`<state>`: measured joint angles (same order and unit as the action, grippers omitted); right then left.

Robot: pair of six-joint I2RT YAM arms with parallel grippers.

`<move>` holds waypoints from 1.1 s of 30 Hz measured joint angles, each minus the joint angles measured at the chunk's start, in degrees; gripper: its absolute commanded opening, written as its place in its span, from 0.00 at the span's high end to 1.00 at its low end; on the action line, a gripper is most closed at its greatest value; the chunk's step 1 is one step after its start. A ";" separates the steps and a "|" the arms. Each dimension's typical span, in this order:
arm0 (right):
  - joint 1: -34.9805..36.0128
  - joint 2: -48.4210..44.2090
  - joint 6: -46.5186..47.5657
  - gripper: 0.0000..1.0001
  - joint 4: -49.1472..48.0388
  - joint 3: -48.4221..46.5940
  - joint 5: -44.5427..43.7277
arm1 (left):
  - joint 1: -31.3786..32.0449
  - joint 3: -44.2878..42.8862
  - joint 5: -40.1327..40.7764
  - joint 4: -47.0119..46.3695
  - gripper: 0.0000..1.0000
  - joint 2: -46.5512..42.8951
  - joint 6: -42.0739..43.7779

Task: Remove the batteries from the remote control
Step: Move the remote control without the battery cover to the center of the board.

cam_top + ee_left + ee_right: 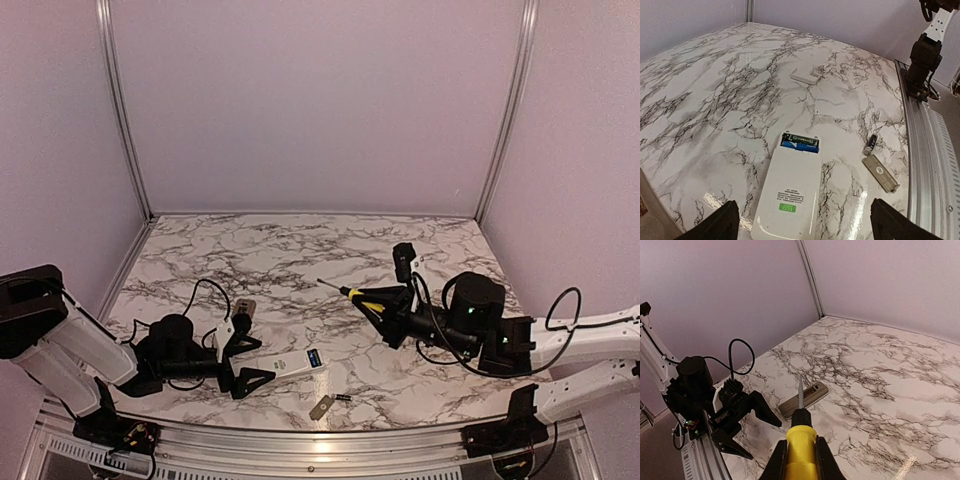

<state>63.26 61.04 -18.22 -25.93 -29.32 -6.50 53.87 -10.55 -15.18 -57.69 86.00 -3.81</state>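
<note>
A white remote control [789, 192] lies back-up between the wide-apart fingers of my open left gripper [804, 207], which touch nothing. Its end compartment is uncovered, and a blue battery [801, 146] lies in it next to a dark one [802, 138]. Another dark battery [871, 144] lies loose on the table to the right, beside the flat grey cover plate [881, 173]. In the top view the remote [293, 364] sits just right of the left gripper [246, 361]. My right gripper [801, 452] is shut on a yellow-handled screwdriver [801, 440], held above the table.
A second, grey-brown remote [804, 399] with an open slot lies beyond the screwdriver tip, also seen as a remote [245, 310] behind the left gripper. A small white flat piece [804, 77] lies farther out. The metal rail [922, 150] runs along the near table edge.
</note>
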 measured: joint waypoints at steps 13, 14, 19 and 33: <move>0.00 -6.78 -0.20 1.00 3.78 2.60 -0.63 | 2.64 -7.72 3.19 9.01 0.04 7.08 5.51; 0.00 -7.28 -0.22 1.00 4.13 2.69 -0.68 | 2.75 -8.50 3.41 9.79 0.04 7.91 5.84; 0.00 -10.08 -0.26 1.00 5.99 3.13 -0.79 | 2.89 -10.10 4.37 12.92 0.04 9.57 6.78; 0.00 -15.17 -0.39 1.00 9.84 4.66 -1.68 | 5.38 -16.44 8.92 19.10 0.54 13.86 9.25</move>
<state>63.26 45.87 -18.61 -16.10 -24.67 -8.19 59.24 -26.98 -6.26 -38.59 99.85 5.43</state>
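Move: The white remote without its cover lies about 5 cm to the right of the open left hand, 1 cm ahead and 7 cm below. The grey remote is 15 cm ahead and 5 cm left of that hand, the battery cover 9 cm back and 11 cm right, the loose battery 7 cm back and 15 cm right. From the right hand the white remote is some 14 cm left, level in reach, 23 cm below. Left hand sinks 6 cm and slides right, rolling, closing astride the white remote; right carries the screwdriver rightward. ##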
